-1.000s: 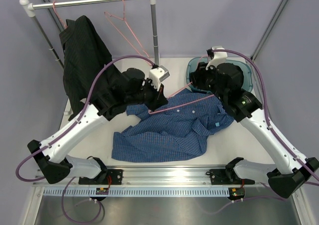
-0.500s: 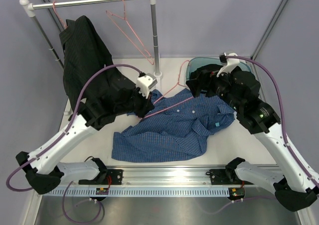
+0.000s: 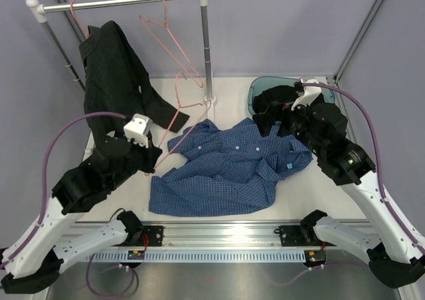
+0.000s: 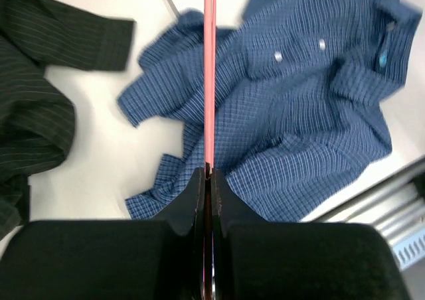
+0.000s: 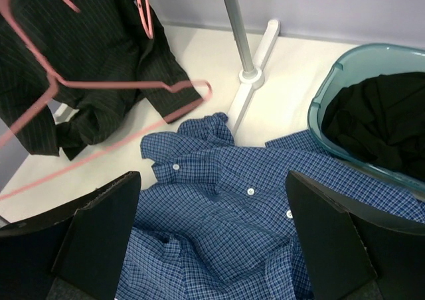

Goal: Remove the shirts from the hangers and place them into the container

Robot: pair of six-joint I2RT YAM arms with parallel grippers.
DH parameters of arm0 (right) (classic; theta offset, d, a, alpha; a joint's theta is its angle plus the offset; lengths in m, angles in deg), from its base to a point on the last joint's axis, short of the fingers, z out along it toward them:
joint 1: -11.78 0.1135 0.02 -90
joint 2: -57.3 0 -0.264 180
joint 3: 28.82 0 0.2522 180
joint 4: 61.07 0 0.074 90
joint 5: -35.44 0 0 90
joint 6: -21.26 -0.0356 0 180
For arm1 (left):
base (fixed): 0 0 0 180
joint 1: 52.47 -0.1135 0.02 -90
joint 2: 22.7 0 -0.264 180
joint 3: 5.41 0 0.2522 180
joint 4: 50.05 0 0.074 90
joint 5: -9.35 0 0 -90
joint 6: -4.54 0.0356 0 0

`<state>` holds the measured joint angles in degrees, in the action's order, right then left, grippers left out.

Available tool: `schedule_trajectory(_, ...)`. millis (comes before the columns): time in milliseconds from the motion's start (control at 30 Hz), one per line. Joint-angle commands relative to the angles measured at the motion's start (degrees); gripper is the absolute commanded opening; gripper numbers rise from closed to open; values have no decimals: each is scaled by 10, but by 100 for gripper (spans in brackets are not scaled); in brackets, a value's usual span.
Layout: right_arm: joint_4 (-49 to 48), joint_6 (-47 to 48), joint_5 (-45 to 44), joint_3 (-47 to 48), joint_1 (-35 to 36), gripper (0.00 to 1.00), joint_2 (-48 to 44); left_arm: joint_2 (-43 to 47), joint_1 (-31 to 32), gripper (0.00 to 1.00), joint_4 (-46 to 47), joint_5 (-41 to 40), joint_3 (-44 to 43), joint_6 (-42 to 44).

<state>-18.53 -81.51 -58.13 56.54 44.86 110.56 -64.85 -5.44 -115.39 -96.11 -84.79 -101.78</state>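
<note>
A blue checked shirt (image 3: 229, 167) lies crumpled on the table, off its hanger. My left gripper (image 3: 151, 157) is shut on a bare pink hanger (image 3: 178, 117), whose wire (image 4: 209, 74) runs straight out from the jaws (image 4: 208, 174) over the shirt (image 4: 312, 87). My right gripper (image 5: 212, 200) stands open above the shirt's collar (image 5: 219, 174), holding nothing. A black shirt (image 5: 385, 114) lies in the teal container (image 5: 325, 94), which my right arm mostly hides in the top view. Another dark shirt (image 3: 109, 74) hangs from the rail by a hanger hook (image 3: 78, 21).
The white-and-silver rail (image 3: 119, 1) stands at the back left on a post (image 3: 206, 48), whose foot (image 5: 255, 54) is near the shirt's collar. An empty pink hanger (image 3: 166, 41) dangles from the rail. The hanging shirt's sleeve (image 4: 73, 41) trails on the table.
My left arm has drawn back to the left and nearer, pulling the hanger clear of the blue shirt. My right gripper has opened and come a little nearer.
</note>
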Motion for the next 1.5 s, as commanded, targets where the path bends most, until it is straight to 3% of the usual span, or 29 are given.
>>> schedule_trajectory(0,-1,12,-1,-8,6,99,3,10,-1,0,3,-81,-27,-21)
schedule_trajectory(167,-6,16,-6,-13,5,99,-2,-32,-1,0,-77,-174,-76,-34)
schedule_trajectory(333,-11,13,-13,-23,6,100,-5,-79,-41,0,-55,-228,-119,-12)
schedule_trajectory(567,-14,1,-5,-58,6,100,-17,-117,-149,0,97,-163,-157,52)
schedule_trajectory(1000,-12,-10,9,-83,6,99,-41,-249,-257,0,154,-137,-315,138)
schedule_trajectory(1467,-19,-9,16,-91,5,100,-30,-322,-344,0,225,-19,-314,138)
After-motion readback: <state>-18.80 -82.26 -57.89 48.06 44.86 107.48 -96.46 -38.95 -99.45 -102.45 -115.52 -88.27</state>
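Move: The left hand holds the empty hanger; its free stretch of rail, between the hanging dark shirt's hanger and the other empty hanger, lies roughly 34 cm ahead, 14 left and 30 above. The dark shirt is about 24 cm ahead and 12 left, the empty hanger 33 ahead, 6 right and 15 above. From the right hand, the spread blue shirt's middle is some 11 cm left, 3 back and 36 below, the container 25 ahead, 18 right and 33 below. Keeping its pinch on the hanger's corner, the left hand carries it forward some 20 cm, up about 13 and left 11 towards the rail, starting leftward, climbing mostly midway and easing down a centimetre at the end, while it turns about 35 degrees counter-clockwise and its fingers tip up towards level. The right hand, open and empty, sinks towards the blue shirt and then hovers above it without touching. ##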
